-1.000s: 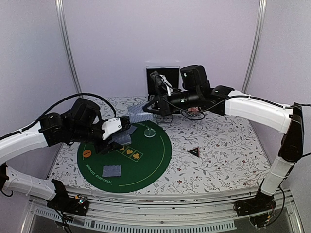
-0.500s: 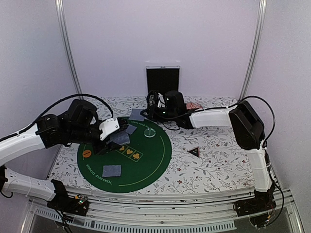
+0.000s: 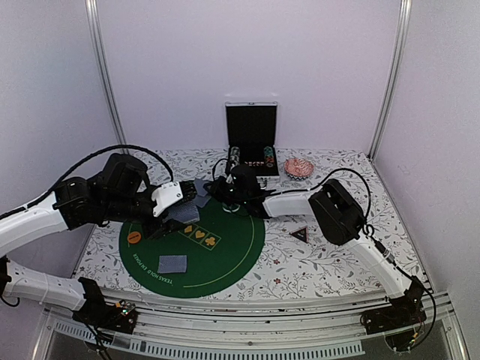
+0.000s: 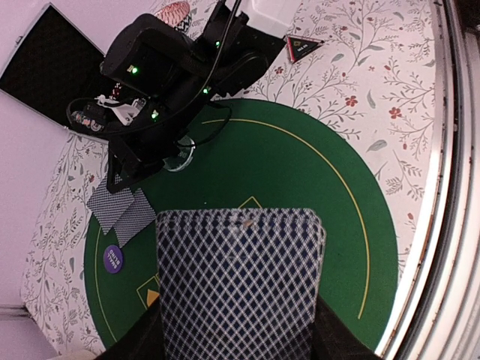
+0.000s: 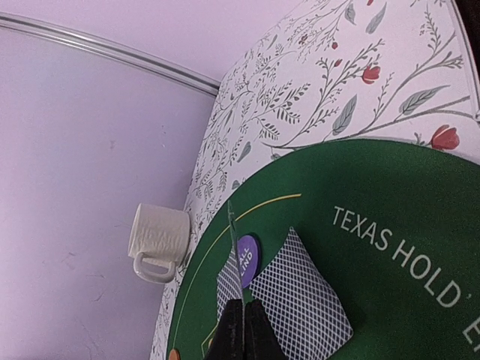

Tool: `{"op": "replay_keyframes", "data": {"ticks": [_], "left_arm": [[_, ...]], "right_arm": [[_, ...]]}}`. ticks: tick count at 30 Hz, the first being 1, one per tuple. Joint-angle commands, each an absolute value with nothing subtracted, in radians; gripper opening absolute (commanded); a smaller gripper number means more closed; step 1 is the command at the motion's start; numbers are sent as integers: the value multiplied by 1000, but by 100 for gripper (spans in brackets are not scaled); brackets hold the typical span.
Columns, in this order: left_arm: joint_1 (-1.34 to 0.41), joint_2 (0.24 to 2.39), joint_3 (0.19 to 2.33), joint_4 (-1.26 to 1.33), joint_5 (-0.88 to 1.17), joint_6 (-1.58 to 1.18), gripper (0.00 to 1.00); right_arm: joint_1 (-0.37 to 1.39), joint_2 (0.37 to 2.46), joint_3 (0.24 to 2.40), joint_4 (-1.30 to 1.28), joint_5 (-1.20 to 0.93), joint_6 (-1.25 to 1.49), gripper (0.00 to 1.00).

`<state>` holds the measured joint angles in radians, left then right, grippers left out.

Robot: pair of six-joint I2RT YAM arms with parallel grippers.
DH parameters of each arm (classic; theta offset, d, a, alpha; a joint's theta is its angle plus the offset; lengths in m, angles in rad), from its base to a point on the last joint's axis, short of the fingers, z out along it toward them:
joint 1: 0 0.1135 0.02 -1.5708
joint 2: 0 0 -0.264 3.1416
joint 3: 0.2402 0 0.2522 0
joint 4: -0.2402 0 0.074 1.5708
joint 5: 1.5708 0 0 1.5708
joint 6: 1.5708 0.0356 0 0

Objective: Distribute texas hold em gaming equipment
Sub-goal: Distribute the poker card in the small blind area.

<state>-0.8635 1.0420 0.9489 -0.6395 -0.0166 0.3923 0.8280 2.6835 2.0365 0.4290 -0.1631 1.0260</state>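
My left gripper (image 3: 178, 211) (image 4: 238, 339), part open, holds a deck of grey-blue-backed playing cards (image 4: 238, 285) above the left half of the green mat. My right gripper (image 3: 217, 190) (image 5: 243, 306) is shut on a single card (image 5: 234, 244), seen edge-on, low over the mat's far-left part. Just under it two face-down cards (image 5: 301, 301) (image 4: 122, 211) lie beside a purple disc (image 5: 248, 259) (image 4: 114, 259). Another card (image 3: 172, 263) lies near the mat's front. An orange disc (image 3: 133, 238) sits at the mat's left edge. The black triangular marker (image 3: 300, 234) rests to the right of the mat.
The round green felt mat (image 3: 232, 251) lies on a flowered tablecloth. An open black case (image 3: 251, 133) with chips stands at the back, a pink bowl (image 3: 298, 166) to its right. A white mug (image 5: 159, 241) stands off the mat's left edge. A pale disc (image 4: 181, 157) lies under the right arm.
The right arm has swung from the back of the table down and left to the mat's far-left part, carrying its card. The left arm with the deck has barely moved.
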Motion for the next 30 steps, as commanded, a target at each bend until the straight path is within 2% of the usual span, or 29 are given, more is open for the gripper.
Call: {"op": "replay_keyframes", "data": {"ticks": [1, 7, 15, 24, 25, 30], "left_arm": [[-876, 1041, 943, -601, -22, 397, 54], [-876, 1038, 943, -598, -23, 401, 54], [-875, 1040, 945, -598, -27, 405, 54], [-875, 1045, 947, -601, -28, 405, 54], [-876, 1045, 947, -601, -28, 404, 54], [-876, 1046, 948, -604, -28, 404, 54]], "right_arm": [[840, 2770, 2159, 424, -97, 1066, 2], [842, 2799, 2195, 387, -65, 1063, 3], [847, 2789, 2193, 364, -64, 1034, 14], [855, 2738, 2157, 353, -58, 1006, 18], [858, 2731, 2153, 349, -49, 988, 23], [870, 2690, 2125, 330, -11, 934, 30]]}}
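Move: The card in the right fingers is bound for the small blind area. The card already lying there has its middle about 3 cm left, 1 cm back and some 4 cm below the right hand. The purple small-blind marker lies roughly 8 cm left and 1 cm forward; the clear disc about 7 cm right and 4 cm back. From the left hand, that lying card is some 16 cm ahead, 8 cm right and 17 cm down. Ease the right gripper, its pinched card held nearly flat, down about 2 cm over the card already lying by the small-blind marker, edging roughly a centimetre forward and left. Start opening the fingers after the first forward slide and keep sinking slightly, until they stand about a quarter open, above and below the card. Keep the left gripper still, holding the deck. ##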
